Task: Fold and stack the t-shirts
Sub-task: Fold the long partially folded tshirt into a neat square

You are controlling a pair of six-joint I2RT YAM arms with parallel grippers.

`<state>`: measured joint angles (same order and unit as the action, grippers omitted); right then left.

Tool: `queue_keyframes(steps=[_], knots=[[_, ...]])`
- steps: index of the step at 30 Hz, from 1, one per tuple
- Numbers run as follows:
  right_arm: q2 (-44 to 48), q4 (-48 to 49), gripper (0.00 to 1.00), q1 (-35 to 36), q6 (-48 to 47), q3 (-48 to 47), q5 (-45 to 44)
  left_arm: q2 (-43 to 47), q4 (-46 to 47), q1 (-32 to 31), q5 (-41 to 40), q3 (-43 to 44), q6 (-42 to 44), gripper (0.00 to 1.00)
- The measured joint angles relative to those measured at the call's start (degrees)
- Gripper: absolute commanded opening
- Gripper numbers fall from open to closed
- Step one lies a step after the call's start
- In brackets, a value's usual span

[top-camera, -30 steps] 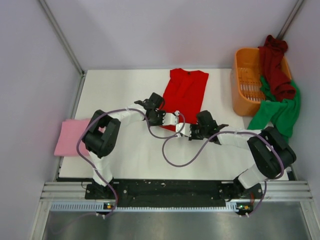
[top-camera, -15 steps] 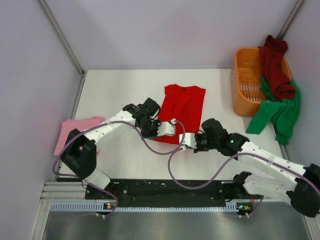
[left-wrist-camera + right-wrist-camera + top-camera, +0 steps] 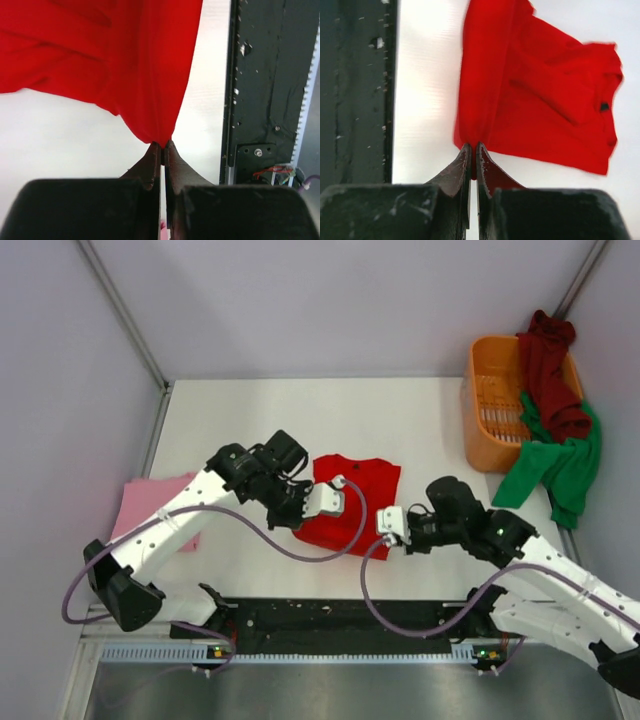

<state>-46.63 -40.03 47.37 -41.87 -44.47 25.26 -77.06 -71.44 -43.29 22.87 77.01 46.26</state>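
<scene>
A bright red t-shirt [image 3: 365, 485] lies bunched at the middle of the white table [image 3: 240, 415], its near edge lifted. My left gripper [image 3: 338, 492] points right and is shut on a pinch of that red cloth [image 3: 100, 50]. The right gripper [image 3: 379, 527] points left and is shut on the shirt's other near corner [image 3: 545, 110]; the collar shows at the far end. In each wrist view the cloth rises straight out of the closed fingertips, at left gripper [image 3: 163, 146] and right gripper [image 3: 473, 146]. A folded pink t-shirt [image 3: 150, 510] lies at the table's left edge.
An orange slotted basket [image 3: 490, 410] stands at the back right. A maroon t-shirt [image 3: 550, 365] and a green t-shirt [image 3: 560, 465] hang over its rim. The black base rail [image 3: 340, 615] runs along the near edge, close behind both grippers.
Both arms have drawn back toward the near edge, pulling the red t-shirt with them. It lay flat and long further back; it is now shorter and bunched.
</scene>
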Motion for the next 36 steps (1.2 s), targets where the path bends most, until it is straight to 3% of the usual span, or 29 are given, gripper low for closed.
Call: queue_keyframes(steps=[7, 15, 25, 36], knots=[[-10.9, 5.1, 0.00, -13.4, 4.5, -5.5, 0.5, -4.3, 3.3, 5.3, -2.8, 7.7, -5.7, 0.00], [-24.4, 18.1, 0.00, -23.6, 9.4, -10.8, 0.6, -26.5, 8.3, 16.3, -3.9, 27.0, -10.2, 0.00], [-41.1, 24.6, 0.00, -31.4, 13.7, -16.6, -1.1, -48.4, 11.3, 16.6, -8.0, 44.9, -12.2, 0.00], [-52.6, 28.1, 0.00, -32.4, 18.1, -21.0, -7.9, -56.7, 19.5, 15.7, -13.0, 46.9, -15.3, 0.00]])
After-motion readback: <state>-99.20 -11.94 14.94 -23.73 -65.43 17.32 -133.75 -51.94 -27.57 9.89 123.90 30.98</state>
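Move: Both hands already pinch the red t-shirt's raised near edge, some 16 cm above the table. The collar end's left corner lies about 28 cm ahead of the left hand and 4 cm to its right; its right corner lies about 27 cm ahead of the right hand and 4 cm to its right. The pink shirt lies some 35 cm left of the left hand and 15 cm ahead; the orange basket is roughly 42 cm ahead of the right hand and 28 cm to its right. Keeping their pinch on the near edge, both hands sweep it forward together by about 30 cm over the rest of the red t-shirt towards its collar end, at first nearly level or slightly rising, then sinking from about halfway so that they end some 10 cm lower than they began but still above the table. Both drift a little to the right on the way, while the left wrist turns counter-clockwise by some 35 degrees and the right one clockwise by about 50, fingers staying shut. ##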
